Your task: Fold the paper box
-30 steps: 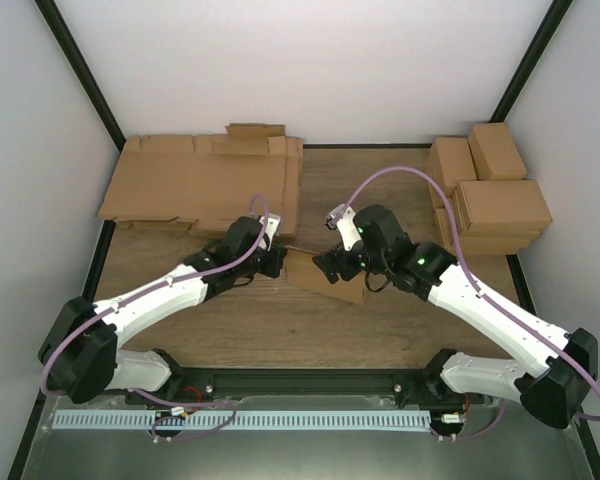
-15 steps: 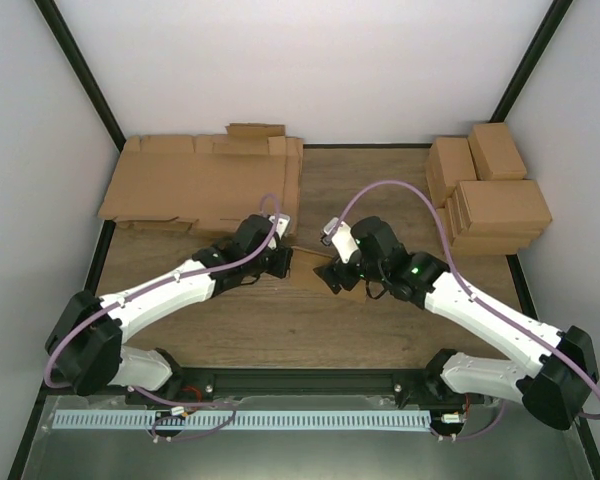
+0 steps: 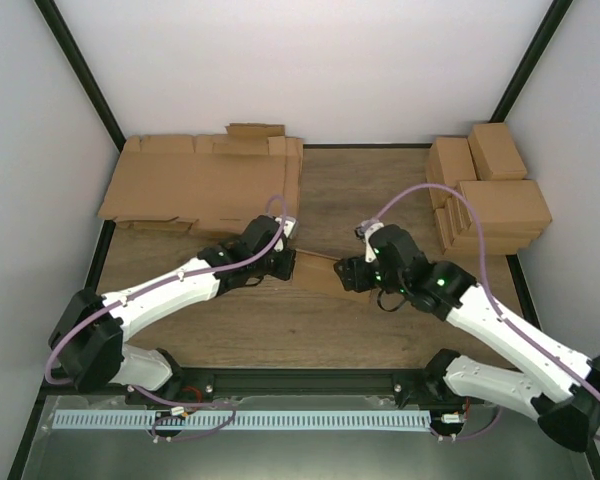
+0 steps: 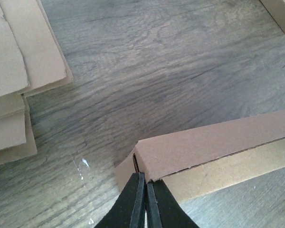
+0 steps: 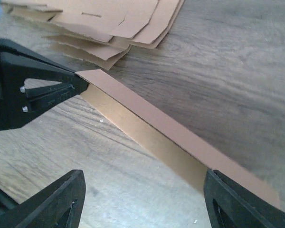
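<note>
The paper box (image 3: 318, 272) is a brown cardboard piece, partly folded, lying mid-table between my two grippers. In the left wrist view it (image 4: 218, 147) shows a folded long wall with a flap beneath. My left gripper (image 3: 288, 262) is shut on the box's left end corner (image 4: 146, 183), with a thin edge pinched between the fingers. My right gripper (image 3: 348, 275) is open, its fingers wide apart (image 5: 143, 178). The box's right end (image 5: 147, 126) reaches to the right finger (image 5: 242, 202). The left gripper also shows in the right wrist view (image 5: 38, 95).
A pile of flat brown cardboard sheets (image 3: 205, 185) lies at the back left, close behind the left gripper (image 4: 19, 71). Stacked finished closed boxes (image 3: 490, 195) stand at the back right. Black frame rails border the wooden table (image 3: 310, 330).
The right gripper has drawn back to the right and its wrist has turned. The left gripper has shifted slightly right, still holding the box. The box still looks about as wide from above.
</note>
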Tool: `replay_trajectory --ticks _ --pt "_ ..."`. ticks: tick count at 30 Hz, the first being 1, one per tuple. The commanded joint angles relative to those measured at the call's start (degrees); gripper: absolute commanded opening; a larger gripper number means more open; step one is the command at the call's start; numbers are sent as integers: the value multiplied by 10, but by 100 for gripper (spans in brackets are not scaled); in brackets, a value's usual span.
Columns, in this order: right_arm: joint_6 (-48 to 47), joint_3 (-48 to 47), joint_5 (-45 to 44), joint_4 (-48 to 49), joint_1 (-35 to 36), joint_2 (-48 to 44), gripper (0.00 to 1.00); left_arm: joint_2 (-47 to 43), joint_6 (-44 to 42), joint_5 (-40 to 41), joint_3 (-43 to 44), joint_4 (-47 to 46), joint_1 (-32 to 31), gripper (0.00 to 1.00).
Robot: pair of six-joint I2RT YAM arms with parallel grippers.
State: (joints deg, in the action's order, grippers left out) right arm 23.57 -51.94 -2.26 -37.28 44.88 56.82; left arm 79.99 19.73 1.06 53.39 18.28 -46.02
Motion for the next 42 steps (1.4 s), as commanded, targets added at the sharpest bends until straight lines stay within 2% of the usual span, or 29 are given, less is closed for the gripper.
replay_trajectory --ticks 1,6,12,20,27,33,42 --pt "153 -3 -17 -91 2 -82 69 17 11 -3 5 74 -15 4" --pt "224 33 -27 -118 2 -164 62 19 15 0 7 77 -18 4" --pt "257 60 -71 -154 2 -128 52 18 16 8 14 88 -19 4" --pt "245 66 -134 -138 2 -100 40 15 18 11 10 91 -21 4" --pt "204 74 -170 -81 2 -61 38 17 15 13 14 93 -20 4" --pt "187 69 -207 -57 2 -31 28 15 15 13 15 97 -20 4" --pt "186 71 -245 -70 1 -10 21 17 15 18 23 102 -21 4"
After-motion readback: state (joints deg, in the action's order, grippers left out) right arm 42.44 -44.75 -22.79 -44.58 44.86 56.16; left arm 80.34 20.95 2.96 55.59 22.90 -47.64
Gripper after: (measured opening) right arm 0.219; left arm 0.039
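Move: Below and to the right hand's right lies the goal, the paper box's right end flap: about 7 cm right, level fore and aft, some 5 cm down. The box's left end, in the left fingers, is roughly 9 cm left of the right hand, 2 cm farther out and 6 cm lower. The cardboard stack sits about 30 cm left and 20 cm ahead of the right hand, on the table. From the left hand, that right end flap is about 16 cm right and 3 cm back, at about its height. Swinging back and right with a slight lift, about 4 cm each way, the right hand clears the box, then sinks some 7 cm while going farther right, and comes forward about 4 cm to the box's right end. It turns roughly 25 degrees clockwise and narrows its fingers from wide to nearly shut, one either side of the end flap. The left fingers keep pinching the left end. ##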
